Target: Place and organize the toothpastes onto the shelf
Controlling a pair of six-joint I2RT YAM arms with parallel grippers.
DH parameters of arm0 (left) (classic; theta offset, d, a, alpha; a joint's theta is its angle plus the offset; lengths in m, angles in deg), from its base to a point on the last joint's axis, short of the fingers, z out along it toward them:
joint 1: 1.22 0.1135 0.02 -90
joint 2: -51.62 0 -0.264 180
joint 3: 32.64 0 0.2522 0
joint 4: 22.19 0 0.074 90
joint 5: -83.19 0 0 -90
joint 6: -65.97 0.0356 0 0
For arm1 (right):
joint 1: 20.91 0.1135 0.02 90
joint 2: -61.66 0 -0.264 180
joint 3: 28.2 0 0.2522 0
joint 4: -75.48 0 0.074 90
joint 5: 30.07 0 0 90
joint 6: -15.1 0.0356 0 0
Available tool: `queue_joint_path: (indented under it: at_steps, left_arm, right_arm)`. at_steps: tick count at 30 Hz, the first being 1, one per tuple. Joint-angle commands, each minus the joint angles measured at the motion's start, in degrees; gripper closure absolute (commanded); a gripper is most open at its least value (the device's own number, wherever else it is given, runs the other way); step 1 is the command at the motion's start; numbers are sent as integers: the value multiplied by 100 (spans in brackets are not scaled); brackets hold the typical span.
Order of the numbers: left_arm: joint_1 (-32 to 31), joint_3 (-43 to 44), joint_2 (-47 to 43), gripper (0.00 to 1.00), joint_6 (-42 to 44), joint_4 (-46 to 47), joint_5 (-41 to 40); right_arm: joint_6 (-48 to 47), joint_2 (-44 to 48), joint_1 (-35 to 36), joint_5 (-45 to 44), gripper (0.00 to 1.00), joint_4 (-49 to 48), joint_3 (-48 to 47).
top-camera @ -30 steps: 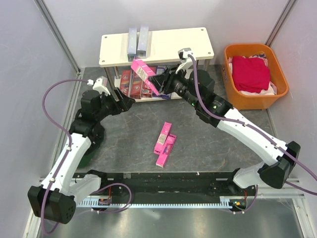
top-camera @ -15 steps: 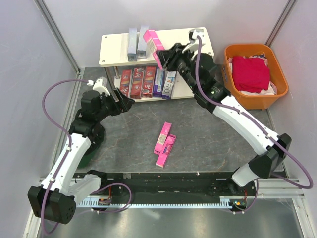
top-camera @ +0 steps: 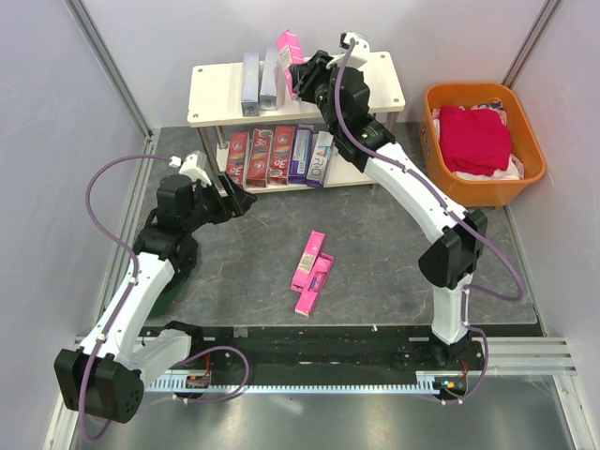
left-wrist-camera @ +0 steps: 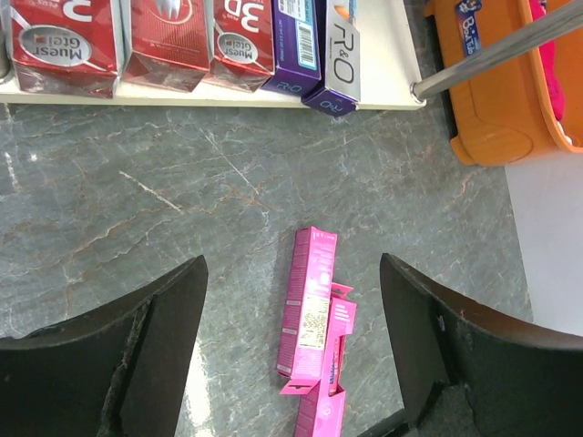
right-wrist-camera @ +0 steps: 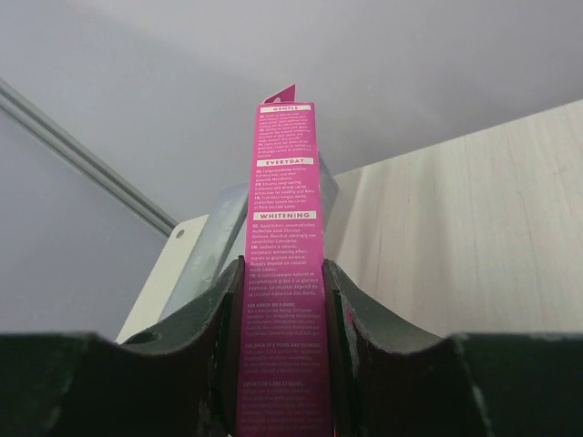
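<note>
My right gripper (top-camera: 304,77) (right-wrist-camera: 283,269) is shut on a bright pink toothpaste carton (top-camera: 290,49) (right-wrist-camera: 284,164), held above the shelf's cream top board (top-camera: 361,86) (right-wrist-camera: 455,218), just right of two silver-grey cartons (top-camera: 262,79). On the lower tier stand three red cartons (top-camera: 259,156) (left-wrist-camera: 164,36), a purple one (top-camera: 302,152) (left-wrist-camera: 296,41) and a white one (top-camera: 322,157) (left-wrist-camera: 342,55). Two more pink cartons (top-camera: 312,272) (left-wrist-camera: 311,296) lie overlapping on the grey floor. My left gripper (top-camera: 234,195) (left-wrist-camera: 291,273) hovers open in front of the shelf, nothing between its fingers.
An orange basket (top-camera: 527,176) (left-wrist-camera: 492,100) with red cloth (top-camera: 474,139) stands right of the shelf. A thin metal shelf leg (left-wrist-camera: 496,50) crosses the left wrist view. Grey walls close in at the back and both sides.
The right arm has lifted the pink carton from in front of the lower tier up and back over the top board, beside the silver-grey cartons. The left arm has barely shifted.
</note>
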Motion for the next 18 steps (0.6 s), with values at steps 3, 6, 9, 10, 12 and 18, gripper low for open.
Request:
queue_joint_path:
  at_steps: [3, 6, 9, 10, 12, 18]
  left_arm:
    - [34, -71, -63, 17, -11, 228, 213]
    - [34, -71, -72, 17, -29, 245, 239]
    - [34, -72, -63, 18, -11, 245, 239]
    - [34, -80, -54, 18, -11, 245, 239]
    - [34, -89, -46, 18, -2, 245, 231]
    - [34, -133, -10, 18, -2, 237, 196]
  right_arm:
    - [344, -284, -2, -257, 74, -19, -708]
    - [415, -390, -2, -187, 72, 25, -761]
    - [433, -443, -2, -12, 67, 25, -709]
    - [433, -434, -2, 67, 65, 156, -674]
    - [450, -373, -10, 120, 47, 148, -525]
    - [371, -127, -54, 191, 14, 78, -102]
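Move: The pink toothpaste box is held by the right hand near its closer end, just over the shelf's upper board. Its landing place, just right of the two silver boxes, has its middle about 5 cm ahead of that hand, 2 cm left and 4 cm below. The nearer silver box lies some 5 cm ahead and 6 cm left, the other 4 cm ahead and 10 cm left. From the left hand, the landing place is roughly 19 cm ahead, 10 cm right and 18 cm higher. The pink box, still gripped at first, is set down on the upper board by the right hand, which sinks about 3 cm while easing forward and to the left by some 1.5 cm each, towards the nearer silver box. The hand tips down by around 5 degrees; then, sinking only slightly more, its fingers spread wide and let go of the box. ##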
